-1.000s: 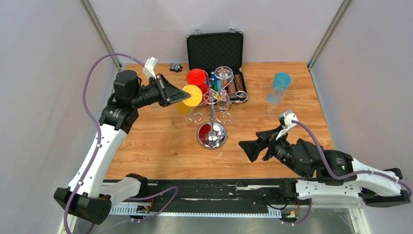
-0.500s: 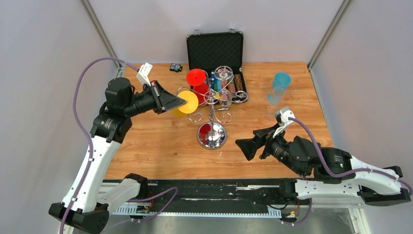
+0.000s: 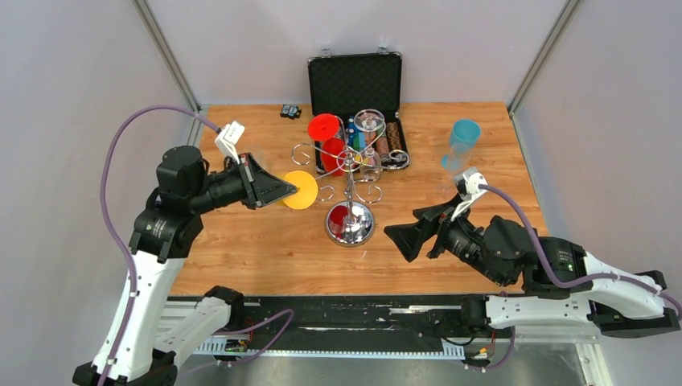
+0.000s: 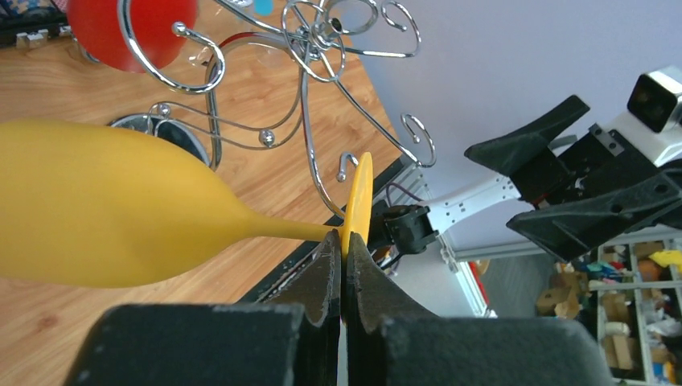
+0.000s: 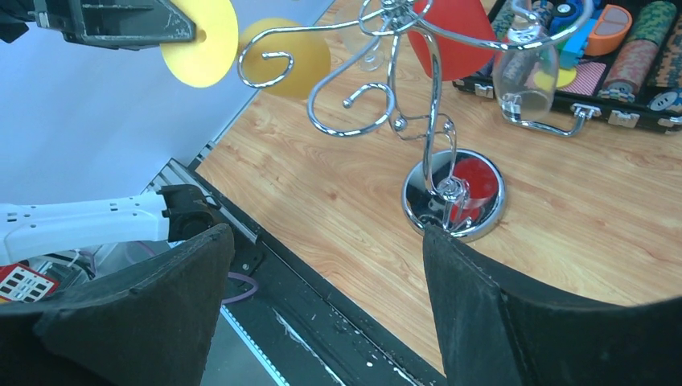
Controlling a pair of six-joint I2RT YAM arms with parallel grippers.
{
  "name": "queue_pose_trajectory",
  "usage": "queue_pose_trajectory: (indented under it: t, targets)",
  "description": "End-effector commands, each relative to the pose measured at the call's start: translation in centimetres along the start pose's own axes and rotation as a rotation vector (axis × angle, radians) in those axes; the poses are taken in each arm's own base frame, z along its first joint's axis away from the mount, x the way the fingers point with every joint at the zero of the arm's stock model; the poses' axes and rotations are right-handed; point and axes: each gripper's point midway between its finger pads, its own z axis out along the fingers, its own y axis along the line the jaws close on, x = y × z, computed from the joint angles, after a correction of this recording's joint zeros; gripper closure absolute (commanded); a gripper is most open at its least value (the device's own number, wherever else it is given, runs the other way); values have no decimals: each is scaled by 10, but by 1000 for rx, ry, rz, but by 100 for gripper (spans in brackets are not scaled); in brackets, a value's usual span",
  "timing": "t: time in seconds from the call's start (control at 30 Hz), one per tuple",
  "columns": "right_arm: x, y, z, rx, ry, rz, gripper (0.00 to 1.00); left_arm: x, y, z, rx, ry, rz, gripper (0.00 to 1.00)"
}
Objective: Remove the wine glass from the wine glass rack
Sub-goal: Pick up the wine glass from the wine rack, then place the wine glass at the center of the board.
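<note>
My left gripper (image 3: 289, 190) is shut on the thin foot of a yellow wine glass (image 4: 104, 213), which lies sideways in the air. The foot (image 3: 301, 191) faces the wine glass rack (image 3: 349, 223) and hangs just left of its curled wire arms (image 4: 322, 48), apart from them. A red wine glass (image 3: 324, 127) and a clear one (image 3: 369, 121) hang on the rack. My right gripper (image 3: 406, 240) is open and empty, high over the table, right of the mirrored base (image 5: 454, 197). Its fingers (image 5: 185, 273) stand wide apart.
An open black chip case (image 3: 355, 84) stands behind the rack. A blue glass (image 3: 463, 135) stands upright at the back right. A small black object (image 3: 290, 111) lies at the back left. White walls close in the wooden table (image 3: 241, 241) on both sides.
The left arm has drawn the yellow glass leftward and toward the near side, away from the rack's arms. The right gripper has edged slightly left, still open.
</note>
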Motion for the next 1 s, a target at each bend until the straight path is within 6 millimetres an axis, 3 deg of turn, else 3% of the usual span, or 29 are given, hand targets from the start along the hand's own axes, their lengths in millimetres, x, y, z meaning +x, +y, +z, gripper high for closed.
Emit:
queue_pose_trajectory:
  t: [0.0,0.53,0.97]
  targets:
    - [-17,23,2,-66,-8,-17,14,6,-22,-17,66,21,131,100]
    - [-42,81,27,-178,15,-127,11,46,-24,-33,87,145,249,100]
    - [-46,104,48,-210,44,-129,11,90,-5,-35,68,299,319,100]
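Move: The left hand already pinches the yellow wine glass by its foot, clear of the rack, bowl hanging ahead and down; the open right gripper it is brought to is about 18 cm right and 8 cm back, near level. The rack's top is some 7 cm ahead, 9 cm right and slightly lower; the red glass's middle about 13 ahead, 5 right, 10 below. From the right hand, the yellow glass's middle is about 13 cm ahead, 20 left, 7 lower. Keeping its pinch on the foot, the left hand draws the yellow wine glass back about 8 cm, away from the rack, sinks some 4 cm mostly in the later half, and turns clockwise by roughly 20 degrees with its left side rising. Meanwhile the right hand, fingers still wide open, comes about 9 cm left towards the glass, climbing some 5 cm early on and turning slightly counter-clockwise, without touching the glass yet. ##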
